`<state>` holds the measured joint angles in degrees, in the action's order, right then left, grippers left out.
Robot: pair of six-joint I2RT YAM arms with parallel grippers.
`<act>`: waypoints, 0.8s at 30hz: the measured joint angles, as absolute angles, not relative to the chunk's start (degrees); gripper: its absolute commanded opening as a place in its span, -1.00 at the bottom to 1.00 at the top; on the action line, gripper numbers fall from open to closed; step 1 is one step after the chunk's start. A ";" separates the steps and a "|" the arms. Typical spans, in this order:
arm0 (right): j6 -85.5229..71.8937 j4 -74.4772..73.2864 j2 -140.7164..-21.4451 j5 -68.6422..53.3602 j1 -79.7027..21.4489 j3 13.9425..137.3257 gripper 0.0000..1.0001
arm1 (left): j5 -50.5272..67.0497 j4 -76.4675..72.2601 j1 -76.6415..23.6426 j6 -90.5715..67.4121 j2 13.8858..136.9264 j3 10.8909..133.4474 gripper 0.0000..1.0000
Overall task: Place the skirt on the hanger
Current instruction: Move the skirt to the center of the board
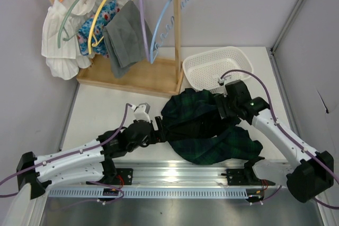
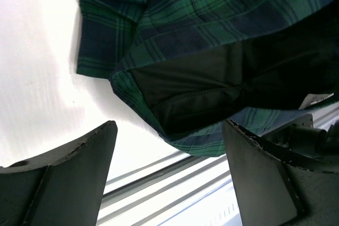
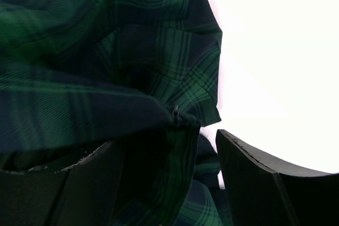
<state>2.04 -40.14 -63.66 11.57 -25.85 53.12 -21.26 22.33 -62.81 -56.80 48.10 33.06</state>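
The skirt [image 1: 206, 128] is dark green and navy plaid and lies crumpled on the white table between both arms. My left gripper [image 1: 159, 132] is open at the skirt's left edge. In the left wrist view the skirt's hem and black lining [image 2: 201, 99] lie just ahead of the spread fingers [image 2: 79, 168], with nothing held. My right gripper [image 1: 220, 107] is open at the skirt's far right edge. In the right wrist view a skirt fold [image 3: 180, 173] hangs between the jaws and drapes over the left finger. An empty light blue hanger [image 1: 164, 22] hangs on the rack.
A wooden rack [image 1: 132, 75] at the back left holds orange, green, yellow and purple hangers, with white, floral and grey [image 1: 124, 38] clothes on them. A white perforated basket [image 1: 217, 67] sits at the back right. A metal rail [image 1: 180, 175] runs along the near edge.
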 measured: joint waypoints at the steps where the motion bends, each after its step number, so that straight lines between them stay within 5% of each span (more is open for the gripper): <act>1: 2.13 -40.10 -64.84 11.84 -25.76 53.25 0.40 | -20.91 21.85 -62.78 -56.71 48.10 32.80 0.73; 6: 2.17 -39.57 -70.76 11.79 -25.78 54.96 0.26 | -19.88 19.84 -62.70 -57.82 49.06 30.65 0.66; 10: 2.17 -37.95 -73.12 11.55 -25.82 55.75 -0.65 | -19.03 18.22 -62.67 -61.04 50.68 28.08 0.64; 13: 1.61 -36.84 -73.38 11.57 -26.06 55.90 -1.00 | -19.03 16.97 -62.63 -63.05 53.54 27.77 0.61; 22: 0.30 -34.20 -70.06 11.62 -29.19 55.46 -1.00 | -19.09 12.84 -62.59 -67.42 64.25 28.21 0.26; 24: -0.71 -33.98 -69.10 11.81 -29.78 55.40 -1.00 | -19.03 11.42 -62.54 -68.69 65.45 28.25 -0.23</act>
<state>-0.71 -33.98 -69.10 11.81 -29.78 55.40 -19.03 11.42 -62.54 -68.69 65.45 28.25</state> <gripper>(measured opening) 0.033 0.576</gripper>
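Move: The skirt's waistband has two ends to take. The left end lies about 9 cm below the left hand and some 3 cm to its right, level with it fore and aft; the rack base's middle is about 26 cm ahead, 15 cm left and 9 cm lower. The waistband's right end sits just 2 cm ahead of the right hand, 1 cm left and 3 cm below, with the white basket about 20 cm straight ahead and 10 cm lower. The skirt's right waistband end is pinched as the right hand pushes about 2.5 cm forward and 2 cm down and shuts fully, then the hand draws up and left, keeping its hold. Meanwhile the waistband's left end is approached from above: the left hand sinks about 8 cm and slips some 2 cm right, tipping roughly 10 degrees further down, its wide-open fingers starting to close around the edge. ##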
